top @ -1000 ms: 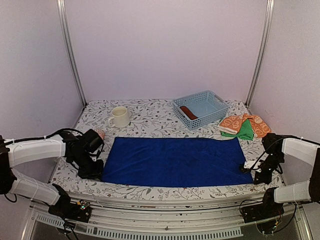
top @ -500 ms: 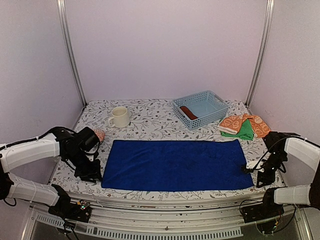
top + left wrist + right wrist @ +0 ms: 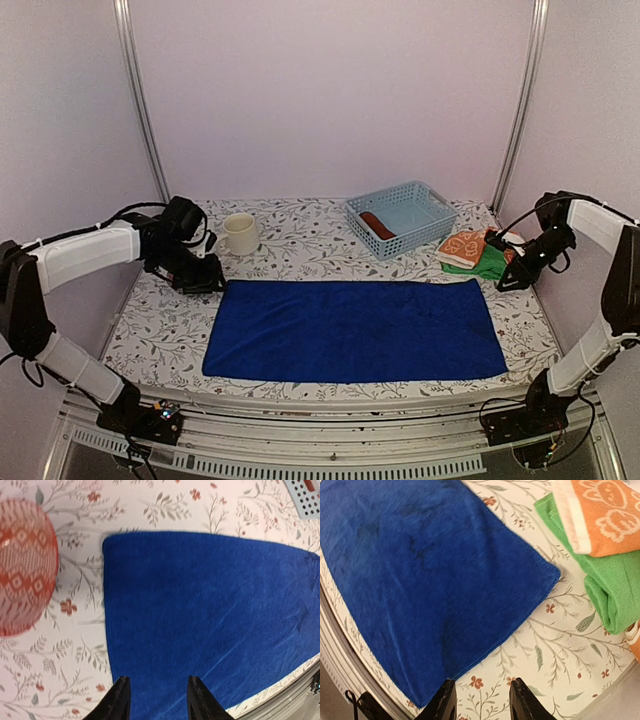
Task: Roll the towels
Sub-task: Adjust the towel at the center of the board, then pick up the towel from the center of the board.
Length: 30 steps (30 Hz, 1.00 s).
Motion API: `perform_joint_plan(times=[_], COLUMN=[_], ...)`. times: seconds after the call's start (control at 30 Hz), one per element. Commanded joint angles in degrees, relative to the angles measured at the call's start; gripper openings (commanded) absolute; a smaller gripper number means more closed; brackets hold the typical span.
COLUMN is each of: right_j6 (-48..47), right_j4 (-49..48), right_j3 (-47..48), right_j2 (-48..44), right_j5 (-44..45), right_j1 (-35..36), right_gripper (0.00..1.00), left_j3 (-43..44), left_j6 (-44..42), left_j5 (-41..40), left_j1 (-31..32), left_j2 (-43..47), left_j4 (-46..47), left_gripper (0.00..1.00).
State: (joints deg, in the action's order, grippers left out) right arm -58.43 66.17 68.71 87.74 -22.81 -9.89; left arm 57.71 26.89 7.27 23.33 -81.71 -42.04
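The royal-blue towel (image 3: 355, 330) lies spread flat in the middle of the table, also seen in the left wrist view (image 3: 210, 610) and the right wrist view (image 3: 430, 580). My left gripper (image 3: 203, 277) hovers open over its far left corner, nothing between its fingers (image 3: 157, 697). My right gripper (image 3: 503, 277) hangs open beside the far right corner, above bare table (image 3: 481, 697). A rust-brown towel (image 3: 377, 225) lies in the basket. Orange patterned (image 3: 468, 245) and green (image 3: 490, 265) towels lie folded at the right, close to the right gripper; the right wrist view shows them too, orange (image 3: 600, 510) and green (image 3: 610, 595).
A pale blue lattice basket (image 3: 425, 200) stands at the back right. A cream mug (image 3: 240, 233) sits at the back left. A red patterned round object (image 3: 20, 565) lies just left of the blue towel's corner. The table's front edge (image 3: 350, 390) runs along the towel's near side.
Both grippers opened and let go of the blue towel's near corners. Both arms then moved away from the front edge to the towel's far corners.
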Motion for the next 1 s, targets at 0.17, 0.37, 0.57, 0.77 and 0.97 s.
perform_joint_plan(times=[0.17,0.37,0.57,0.77,0.97], right_j6=[18.43,22.05,23.60,25.57,26.21], right_j4=[-11.69,-13.45,-14.25,-16.44,-17.21], right_j3=[8.04,12.13,13.98,14.38,15.00], right_j2=[16.38,23.37,28.06,30.88,31.92], right_j5=[-7.29,-10.34,-10.61,-7.22,-5.29], right_j1=[-1.36,-1.28,-0.11,0.88,0.93], right_gripper=[0.38,0.40,0.40,0.34,0.12], left_j3=[6.99,7.92,7.64,7.57,7.74], left_j6=[-10.94,-11.59,-11.69,-12.08,-12.65], left_j5=[6.97,8.05,6.80,6.48,5.79], left_j1=[-4.34,-4.67,-4.94,-5.27,-5.91], left_j2=[-12.03,-14.74,-16.51,-17.08,-18.09], left_j4=[16.46,18.63,18.42,18.31,18.05], left_gripper=[0.41,0.42,0.42,0.39,0.39])
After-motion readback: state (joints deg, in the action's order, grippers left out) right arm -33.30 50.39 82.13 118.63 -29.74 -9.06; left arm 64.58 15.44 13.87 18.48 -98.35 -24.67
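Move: Beyond the right hand, about 11 cm ahead, 1 cm left and 10 cm down, lies the blue towel's far right corner; the orange towel's middle is some 10 cm beyond that corner and 2 cm left, the green towel 6 cm beyond it and 4 cm right. The towel's far left corner is about 11 cm ahead of the left hand, 2 cm left, 9 cm down; the mug stands 13 cm beyond that corner and 2 cm right, the red bowl 12 cm to its left. Reaching forward some 11 cm and sinking about 10 cm, the right hand comes down on the blue towel's far right corner, turning some 20 degrees clockwise, and its fingers begin to close around the towel's edge. The left hand swings forward about 9 cm early on, drifts slightly right and down, and ends hovering near the far left corner with fingers still part-open. ##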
